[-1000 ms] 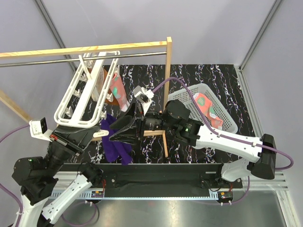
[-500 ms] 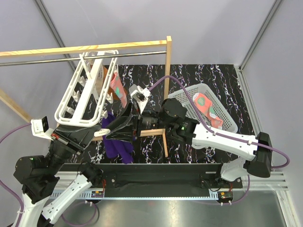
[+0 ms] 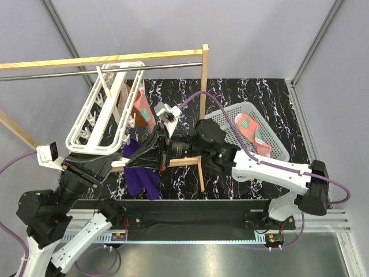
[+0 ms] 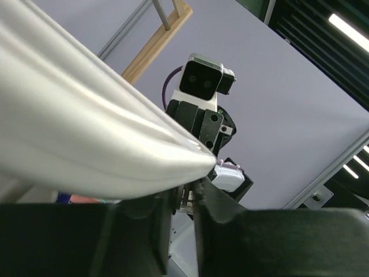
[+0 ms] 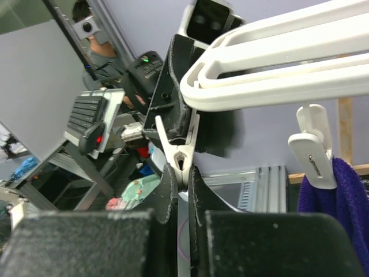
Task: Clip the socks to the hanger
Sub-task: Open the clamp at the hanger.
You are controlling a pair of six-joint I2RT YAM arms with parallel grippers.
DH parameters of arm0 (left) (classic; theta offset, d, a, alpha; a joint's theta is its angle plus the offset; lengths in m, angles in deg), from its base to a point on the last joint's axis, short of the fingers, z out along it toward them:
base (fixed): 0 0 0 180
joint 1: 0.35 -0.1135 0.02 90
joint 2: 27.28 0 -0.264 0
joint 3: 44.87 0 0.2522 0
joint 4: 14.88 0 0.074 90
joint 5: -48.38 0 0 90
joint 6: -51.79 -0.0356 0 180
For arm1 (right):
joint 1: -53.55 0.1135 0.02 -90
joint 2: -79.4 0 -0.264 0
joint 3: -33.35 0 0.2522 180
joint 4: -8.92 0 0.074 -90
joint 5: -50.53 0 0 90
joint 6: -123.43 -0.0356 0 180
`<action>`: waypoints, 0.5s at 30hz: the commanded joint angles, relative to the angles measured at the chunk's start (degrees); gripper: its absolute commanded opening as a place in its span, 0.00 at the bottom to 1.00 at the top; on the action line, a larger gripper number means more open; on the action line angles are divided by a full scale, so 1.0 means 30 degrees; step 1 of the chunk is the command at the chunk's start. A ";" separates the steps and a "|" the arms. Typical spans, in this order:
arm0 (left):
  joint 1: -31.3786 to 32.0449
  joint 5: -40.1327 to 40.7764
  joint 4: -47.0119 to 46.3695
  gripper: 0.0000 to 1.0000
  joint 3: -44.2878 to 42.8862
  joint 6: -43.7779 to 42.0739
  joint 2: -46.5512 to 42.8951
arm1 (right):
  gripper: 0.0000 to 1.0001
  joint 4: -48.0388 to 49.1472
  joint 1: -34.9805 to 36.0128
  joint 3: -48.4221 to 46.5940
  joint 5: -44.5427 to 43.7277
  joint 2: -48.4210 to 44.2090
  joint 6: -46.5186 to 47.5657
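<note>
The white hanger (image 3: 104,112) hangs tilted from the rod. One coral-pink sock (image 3: 141,109) dangles from its far side, and another sock (image 3: 253,131) lies in the basket. My left gripper (image 3: 111,164) is opening at the hanger's near edge; in the left wrist view the white bar (image 4: 86,144) ends at its narrowly set jaws (image 4: 183,199). My right gripper (image 3: 128,160) is just beside it. In the right wrist view the right gripper (image 5: 180,176) is shut on a white clip (image 5: 180,151) dangling under the hanger frame (image 5: 277,75).
A purple sock (image 3: 141,178) hangs from a neighbouring clip (image 5: 314,151) at the hanger's near corner. The wooden rack (image 3: 204,86) and its metal rod (image 3: 57,74) cross the back. A white mesh basket (image 3: 279,147) stands at the right on the black marbled table (image 3: 173,92).
My right gripper has moved a little left under the hanger and closed on the clip. The left arm is still at the hanger's near edge, and its gripper has opened slightly.
</note>
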 commanded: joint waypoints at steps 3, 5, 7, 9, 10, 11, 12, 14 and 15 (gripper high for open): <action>-0.0070 0.1109 0.2622 0.67 -0.0028 -0.0125 -0.0730 | 0.00 0.0127 0.0110 -0.0726 -0.1147 -0.0059 -0.0183; -0.0099 0.1900 0.4142 0.80 0.0030 -0.0272 -0.1697 | 0.00 -0.0167 0.0139 -0.0610 -0.1383 -0.0235 -0.0416; -0.0070 0.2397 0.5026 0.84 0.0176 -0.0332 -0.2312 | 0.00 -0.0312 0.0139 -0.0521 -0.1675 -0.0352 -0.0651; -0.0070 0.2400 0.6199 0.84 0.0207 -0.0477 -0.3074 | 0.00 -0.0372 0.0139 -0.0491 -0.1765 -0.0441 -0.1032; -0.0070 0.2400 0.6492 0.84 0.0236 -0.0536 -0.3222 | 0.00 -0.0372 0.0139 -0.0492 -0.1823 -0.0499 -0.1120; -0.0070 0.2894 0.7162 0.83 0.0265 -0.0537 -0.3891 | 0.00 -0.0401 0.0139 -0.0492 -0.1852 -0.0499 -0.1382; -0.0070 0.3014 0.7430 0.83 0.0323 -0.0508 -0.4071 | 0.00 -0.0576 0.0139 -0.0579 -0.1882 -0.0499 -0.1356; -0.0070 0.3279 0.7813 0.83 0.0353 -0.0507 -0.4394 | 0.00 -0.0665 0.0138 -0.0638 -0.1823 -0.0470 -0.1501; -0.0070 0.3308 0.7929 0.82 0.0324 -0.0507 -0.4511 | 0.00 -0.0636 0.0139 -0.0609 -0.1794 -0.0470 -0.1560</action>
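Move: The clamp at the hanger's near end, already pinched in the shut right fingers, lies about 3 cm to the right of the left hand, level with it. From the right hand the clamp's middle is some 2 cm to the left and 1 cm above. The purple cloth hangs on the next clamp, its middle about 7 cm ahead of the right hand, 1 cm left and 10 cm below; the pink sock hangs some 16 cm ahead, 2 cm right and 10 cm below. The left fingers, nearly shut on the hanger's near end, let go by spreading wide, and the left hand sinks about 7 cm and drifts 3 cm left, clear below the hanger, tipping down about 10 degrees with a slight counter-clockwise turn. The right hand stays put with its fingers shut, still pinching the clamp, tilting only some 5 degrees. ##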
